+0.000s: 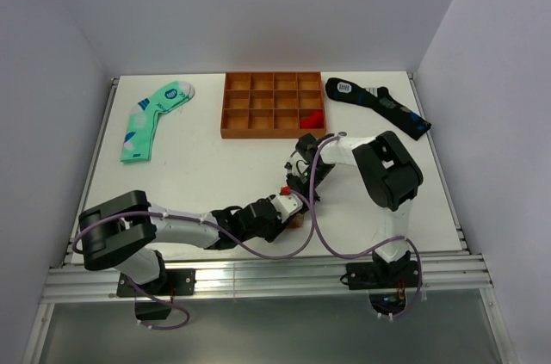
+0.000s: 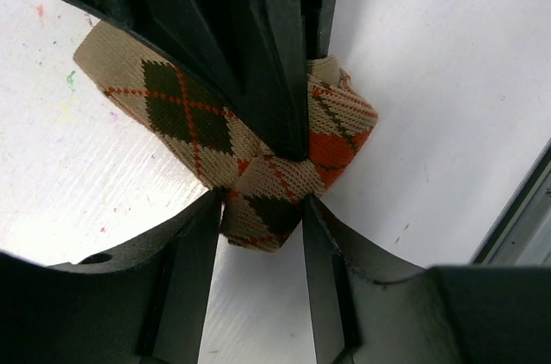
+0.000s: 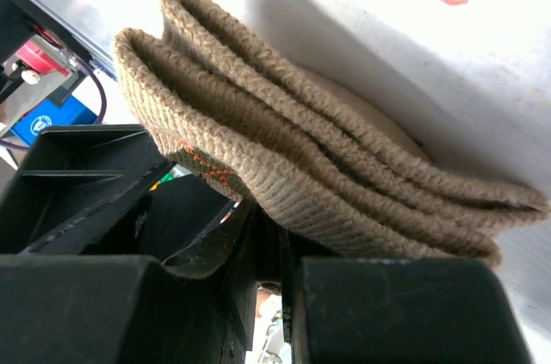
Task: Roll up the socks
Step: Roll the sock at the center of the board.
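The tan-brown argyle sock (image 2: 172,106) lies folded into several layers (image 3: 327,166) on the white table, near the front edge. In the top view only a brown scrap of the sock (image 1: 295,221) shows between the two grippers. My left gripper (image 2: 261,205) has its fingertips pressed against both sides of the folded end. My right gripper (image 3: 280,235) comes in from the opposite side, its jaws almost together, pinching the sock's middle (image 2: 293,151). The left gripper (image 1: 289,209) and the right gripper (image 1: 299,190) meet over the sock.
An orange-brown compartment tray (image 1: 274,133) stands at the back middle with a red item (image 1: 312,117) in one cell. A mint-green sock (image 1: 153,120) lies back left and a black sock (image 1: 376,104) back right. The metal front rail (image 1: 258,274) runs close in front of the sock.
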Controlling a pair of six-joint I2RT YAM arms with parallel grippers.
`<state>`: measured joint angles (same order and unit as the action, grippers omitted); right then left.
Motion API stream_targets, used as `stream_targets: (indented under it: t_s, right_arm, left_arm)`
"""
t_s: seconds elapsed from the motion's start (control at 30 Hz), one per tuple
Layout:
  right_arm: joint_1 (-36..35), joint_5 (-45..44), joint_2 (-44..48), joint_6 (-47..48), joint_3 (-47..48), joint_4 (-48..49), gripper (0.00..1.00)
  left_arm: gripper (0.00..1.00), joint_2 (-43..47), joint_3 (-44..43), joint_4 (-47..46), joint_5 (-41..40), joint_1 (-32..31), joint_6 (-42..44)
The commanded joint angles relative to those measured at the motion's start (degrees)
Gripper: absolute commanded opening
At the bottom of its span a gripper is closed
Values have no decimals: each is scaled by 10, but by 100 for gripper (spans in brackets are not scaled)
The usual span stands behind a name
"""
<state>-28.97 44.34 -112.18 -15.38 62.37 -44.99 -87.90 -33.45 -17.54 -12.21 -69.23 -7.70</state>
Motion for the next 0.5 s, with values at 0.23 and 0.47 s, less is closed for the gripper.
stream_targets:
  t_s: [0.23,0.47]
  right_arm:
    - [10,-140,-30,7,-18,39,4]
    - [6,-155,-7,-7,-35,65,10]
  left_arm:
    - [31,-25,-19,-33,-24,1,32]
    - [4,-69,-64,39,34,4,27]
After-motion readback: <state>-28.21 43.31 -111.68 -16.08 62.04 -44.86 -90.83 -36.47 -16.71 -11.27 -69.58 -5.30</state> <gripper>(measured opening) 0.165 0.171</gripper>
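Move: The sock's loose end already stands between my half-open left fingertips, about 1 cm ahead, 1 cm right and 1 cm below the hand point. My right fingertips, roughly 4 cm ahead and 1 cm right of my left hand, hold the sock's folded middle, which lies just under them, some 3 cm ahead, 2 cm right and 2 cm below my left hand. From my right hand that loose end is about 3 cm back, level sideways. I shut my left fingers from about half open until they pinch the sock's loose end between the pads, the hand easing only about 1 cm to the right, further onto the end, with hardly any turn. My right hand stays practically in place and keeps its grip on the folded middle. ##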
